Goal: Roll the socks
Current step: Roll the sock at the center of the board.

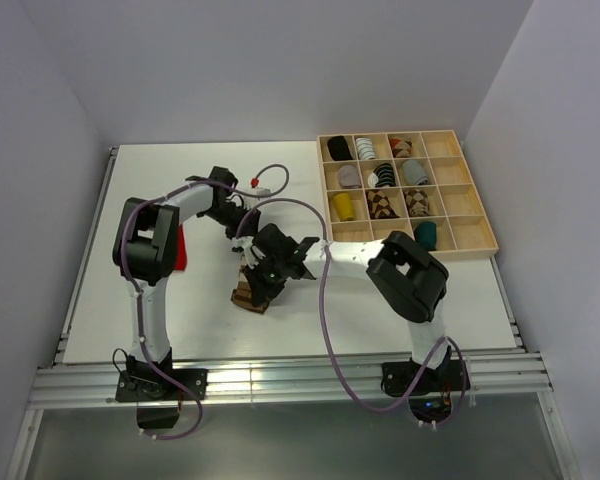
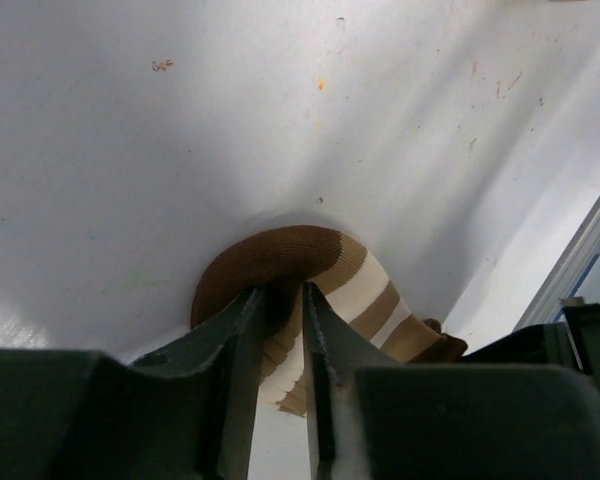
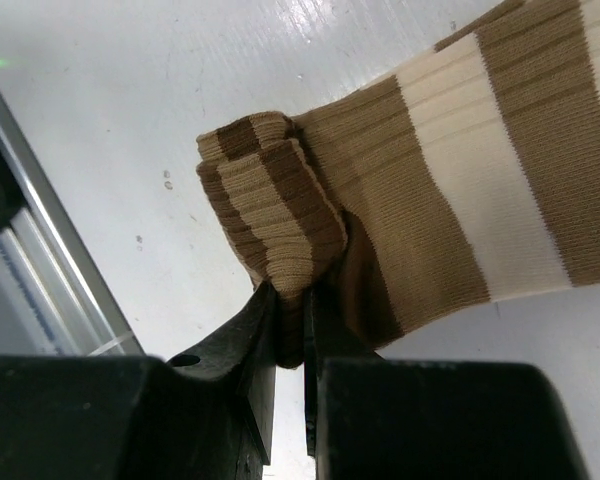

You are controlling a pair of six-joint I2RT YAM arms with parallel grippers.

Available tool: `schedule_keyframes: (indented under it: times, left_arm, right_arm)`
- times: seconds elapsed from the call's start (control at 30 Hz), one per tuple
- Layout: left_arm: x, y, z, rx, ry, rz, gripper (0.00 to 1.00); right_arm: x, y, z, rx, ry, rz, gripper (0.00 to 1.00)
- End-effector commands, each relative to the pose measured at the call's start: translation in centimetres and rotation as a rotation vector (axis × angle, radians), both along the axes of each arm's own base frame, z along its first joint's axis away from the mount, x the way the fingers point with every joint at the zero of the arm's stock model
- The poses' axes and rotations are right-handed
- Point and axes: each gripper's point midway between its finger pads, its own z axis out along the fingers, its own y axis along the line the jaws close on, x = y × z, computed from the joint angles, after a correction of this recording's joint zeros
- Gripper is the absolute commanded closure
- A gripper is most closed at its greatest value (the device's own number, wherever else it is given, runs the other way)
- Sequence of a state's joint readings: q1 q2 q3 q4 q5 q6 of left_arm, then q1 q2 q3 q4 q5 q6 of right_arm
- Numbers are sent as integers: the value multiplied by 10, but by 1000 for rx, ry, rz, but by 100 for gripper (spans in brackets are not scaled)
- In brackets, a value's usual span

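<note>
The brown-and-cream striped sock [image 1: 250,297] lies mid-table, between both grippers. My left gripper [image 2: 280,295] is partly open at its dark brown rounded end [image 2: 280,255], which arches up off the table. In the top view the left gripper [image 1: 242,224] sits just behind the right gripper [image 1: 262,278]. My right gripper [image 3: 290,297] is shut on the folded, bunched end of the striped sock [image 3: 280,210]; the rest of the sock spreads flat to the right. A red sock [image 1: 181,250] lies beside the left arm. A dark teal sock [image 1: 425,235] sits at the tray's front edge.
A wooden compartment tray [image 1: 470,250] at the back right holds several rolled sock bundles in black, yellow, grey and patterned fabric. A purple cable [image 1: 320,300] loops over the table between the arms. The metal rail [image 1: 280,380] marks the near table edge.
</note>
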State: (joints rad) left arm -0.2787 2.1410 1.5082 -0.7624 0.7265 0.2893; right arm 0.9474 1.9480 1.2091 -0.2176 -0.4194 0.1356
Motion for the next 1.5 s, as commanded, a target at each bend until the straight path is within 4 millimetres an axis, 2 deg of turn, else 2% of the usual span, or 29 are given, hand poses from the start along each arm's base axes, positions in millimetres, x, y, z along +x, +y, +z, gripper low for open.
schedule_keyframes:
  times: [0.0,0.03,0.1,0.13,0.2,0.37,0.47,0.67,0.7,0.77,0.87,0.97,1.0,1.07,1.13,1.17,1.2,1.23,1.27,1.3,1.33,1.37,1.4,1.43,1.47]
  left_arm:
    - [25,-1,0,20,-80,10,71]
    - [31,-5,7,1,-94,1,70]
    - [27,-8,10,-19,-50,-19,69]
    - [34,-10,16,-24,-71,-25,68]
    - [31,-10,18,-26,-42,-40,66]
    - [44,-8,36,-23,-105,-48,65]
    - [56,-5,55,-33,-170,-25,64]
    - [87,6,100,-44,-304,58,63]
    - [93,7,114,-59,-327,88,62]
    - [106,17,131,-74,-367,140,60]
    - [124,33,168,-107,-442,207,59]
    - [129,52,197,-121,-519,235,58]
    - [121,58,207,-104,-568,201,58]
    - [103,67,215,-56,-643,142,58]
    - [89,75,213,-11,-694,100,58]
    - [75,78,229,6,-760,77,57]
    - [61,85,206,53,-760,28,56]
    - [52,87,202,72,-783,0,53]
    - [31,91,191,99,-787,-35,52]
    - [23,97,182,161,-820,-88,52]
    - [13,91,175,190,-845,-132,52]
    - [0,90,180,218,-896,-157,52]
    - [-20,90,147,251,-862,-209,52]
    - [-33,82,137,287,-882,-263,52]
    - [-38,76,147,284,-977,-273,51]
  right_arm:
    - [-34,-66,-72,-296,175,-18,100]
    - [-33,-69,-77,-311,183,-27,100]
    - [-32,-72,-80,-329,183,-40,100]
    - [-32,-72,-82,-335,186,-44,100]
    - [-31,-74,-84,-345,186,-49,100]
    - [-31,-72,-89,-349,207,-54,100]
    - [-30,-72,-91,-359,213,-56,100]
    - [-25,-74,-92,-374,243,-86,100]
    - [-23,-74,-93,-375,245,-92,100]
    - [-22,-74,-92,-376,249,-94,100]
    - [-20,-72,-91,-381,260,-99,100]
    - [-19,-70,-90,-384,282,-98,100]
    - [-19,-70,-90,-385,292,-97,100]
    - [-18,-70,-90,-393,331,-102,100]
    - [-17,-70,-89,-396,368,-107,100]
    - [-16,-70,-87,-395,378,-109,100]
    - [-17,-70,-85,-391,396,-110,100]
    - [-19,-70,-83,-392,418,-108,100]
    - [-16,-68,-81,-382,431,-112,100]
    - [-16,-68,-80,-378,449,-114,100]
    - [-17,-69,-77,-383,462,-111,100]
    - [-14,-67,-75,-378,467,-112,100]
    - [-14,-67,-76,-378,478,-114,100]
    - [-15,-68,-74,-380,496,-113,100]
    - [-14,-65,-71,-369,502,-111,100]
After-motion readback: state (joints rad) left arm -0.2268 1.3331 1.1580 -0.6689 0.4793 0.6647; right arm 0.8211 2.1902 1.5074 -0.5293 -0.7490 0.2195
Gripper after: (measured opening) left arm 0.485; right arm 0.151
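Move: The striped brown sock runs back from the left gripper: its middle is about 9 cm back of that hand, level sideways and some 2 cm below, with the toe end right at the fingertips. The red sock lies roughly 19 cm to the left and 1 cm farther out; the yellow rolled sock some 22 cm right and 8 cm farther out. From the right gripper, which already pinches the folded end, the sock's middle is about 5 cm ahead and 3 cm left. Slide the left gripper forward off the sock's toe end, then lift it in an arc about 20 cm up and swing it back over its start and some 8 cm left, sinking a little at the end, fingers opening wider and their tips tilting forward. Keep the right gripper's pinch on the folded end nearly in place and roll that wrist about 25 degrees, fingertips swinging back towards the base. ##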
